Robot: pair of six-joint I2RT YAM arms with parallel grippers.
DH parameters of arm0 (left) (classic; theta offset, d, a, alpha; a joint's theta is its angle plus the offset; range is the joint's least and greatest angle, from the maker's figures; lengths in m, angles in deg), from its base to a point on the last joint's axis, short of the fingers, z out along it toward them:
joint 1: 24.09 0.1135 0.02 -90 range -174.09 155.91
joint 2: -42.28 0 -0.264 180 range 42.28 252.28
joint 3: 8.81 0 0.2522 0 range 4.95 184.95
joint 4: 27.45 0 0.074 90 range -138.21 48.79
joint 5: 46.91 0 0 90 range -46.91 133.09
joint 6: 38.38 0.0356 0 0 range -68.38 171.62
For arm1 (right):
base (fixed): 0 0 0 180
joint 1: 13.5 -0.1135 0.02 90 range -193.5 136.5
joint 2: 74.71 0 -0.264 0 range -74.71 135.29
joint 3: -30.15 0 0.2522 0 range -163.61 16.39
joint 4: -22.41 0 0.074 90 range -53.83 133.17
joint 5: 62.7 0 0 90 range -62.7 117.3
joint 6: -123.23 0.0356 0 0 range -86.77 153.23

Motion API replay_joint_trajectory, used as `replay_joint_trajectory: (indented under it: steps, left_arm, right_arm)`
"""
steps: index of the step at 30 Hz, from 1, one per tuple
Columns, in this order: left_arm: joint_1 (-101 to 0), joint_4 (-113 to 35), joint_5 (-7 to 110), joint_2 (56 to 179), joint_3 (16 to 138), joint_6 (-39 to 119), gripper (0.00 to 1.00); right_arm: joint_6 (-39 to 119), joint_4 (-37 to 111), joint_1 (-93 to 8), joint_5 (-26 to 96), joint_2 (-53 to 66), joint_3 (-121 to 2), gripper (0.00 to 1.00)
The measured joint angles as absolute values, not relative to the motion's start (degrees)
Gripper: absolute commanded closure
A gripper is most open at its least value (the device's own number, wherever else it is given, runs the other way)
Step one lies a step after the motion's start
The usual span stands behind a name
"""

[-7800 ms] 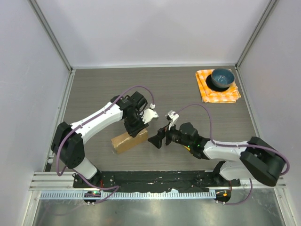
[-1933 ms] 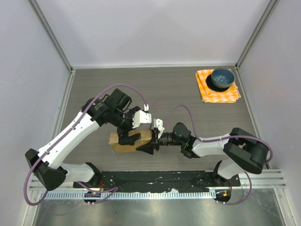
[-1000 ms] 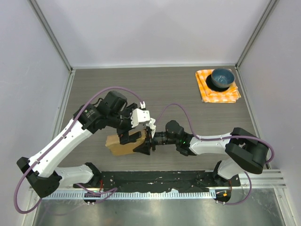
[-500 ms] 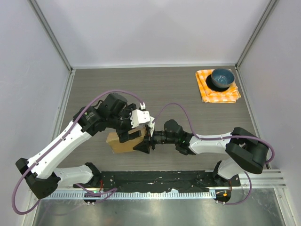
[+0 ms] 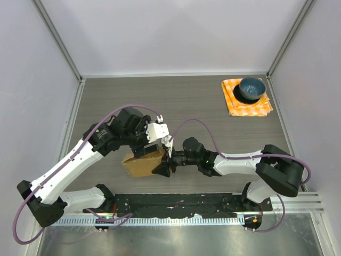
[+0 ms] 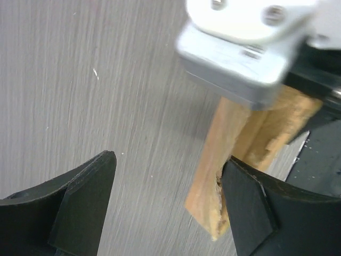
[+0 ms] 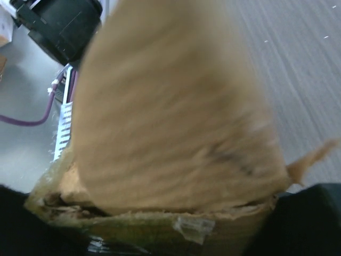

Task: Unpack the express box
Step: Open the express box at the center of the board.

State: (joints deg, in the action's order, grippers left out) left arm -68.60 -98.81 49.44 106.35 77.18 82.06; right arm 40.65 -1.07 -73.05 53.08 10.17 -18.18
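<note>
The express box (image 5: 139, 165) is a brown cardboard carton near the front of the table, tipped up on one side. My right gripper (image 5: 162, 166) reaches in from the right and is shut on its right end. In the right wrist view the box (image 7: 176, 117) fills the picture, with torn edges and tape between my dark fingers (image 7: 314, 213). My left gripper (image 5: 148, 151) hovers over the box's top edge. In the left wrist view it (image 6: 169, 160) is open, and a raised cardboard flap (image 6: 229, 144) lies against the right finger (image 6: 250, 208).
A blue bowl (image 5: 251, 88) sits on an orange checked cloth (image 5: 238, 106) at the back right corner. Grey walls close in the table on three sides. A black rail (image 5: 176, 202) runs along the near edge. The right wrist's white housing (image 6: 250, 48) is just above the flap.
The box has tipped up and slid a little left, with my right gripper on it. My left gripper has shifted over its top edge, and its jaws have opened wide.
</note>
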Motion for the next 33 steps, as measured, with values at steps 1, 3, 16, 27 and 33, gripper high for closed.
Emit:
replay_joint_trajectory:
  steps: [1,3,16,27,33]
  left_arm:
    - [-68.45,-98.09,48.15,106.15,76.54,82.10,0.19]
    - [-68.34,-97.41,47.10,106.13,75.56,81.97,0.20]
    - [-67.97,-98.00,47.45,105.39,71.76,82.86,0.20]
    - [-67.84,-105.21,48.94,98.64,67.32,86.67,0.88]
    - [-67.31,-112.38,54.92,104.97,70.93,89.86,1.00]
  right_arm:
    - [40.58,-0.41,-73.42,53.35,10.17,-18.18,0.95]
    - [40.45,0.44,-74.14,53.59,10.17,-18.33,0.95]
    - [36.76,6.91,-75.50,52.34,4.42,-19.07,0.99]
    - [30.55,11.31,-76.06,50.53,-0.06,-19.05,0.89]
    - [30.07,10.91,-76.17,50.48,-0.10,-18.05,0.54]
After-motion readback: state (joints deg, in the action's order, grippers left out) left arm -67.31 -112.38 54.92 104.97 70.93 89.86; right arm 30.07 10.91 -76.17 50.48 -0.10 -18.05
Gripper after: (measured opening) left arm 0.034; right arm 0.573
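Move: Just behind and below the open left fingers, the express box has its middle about 4 cm back, 3 cm left and 7 cm down, a raised cardboard edge already against the rear finger. The right gripper's pads, on the box's right end, are some 6 cm back, 7 cm right and 8 cm below the left hand. From the right hand, the box's middle is roughly 9 cm left, 1 cm ahead and 1 cm lower. Sinking some 3 cm beside the raised cardboard, the left hand then draws back and left over the box, ending about 5 cm back, 4 left and 5 lower, its fingers tipping nearer to straight down and closing from wide open to pinch the edge. The right hand keeps its grip while easing back and right, first dipping, then lifting about 2 cm and rolling the front side up some 10 degrees. ##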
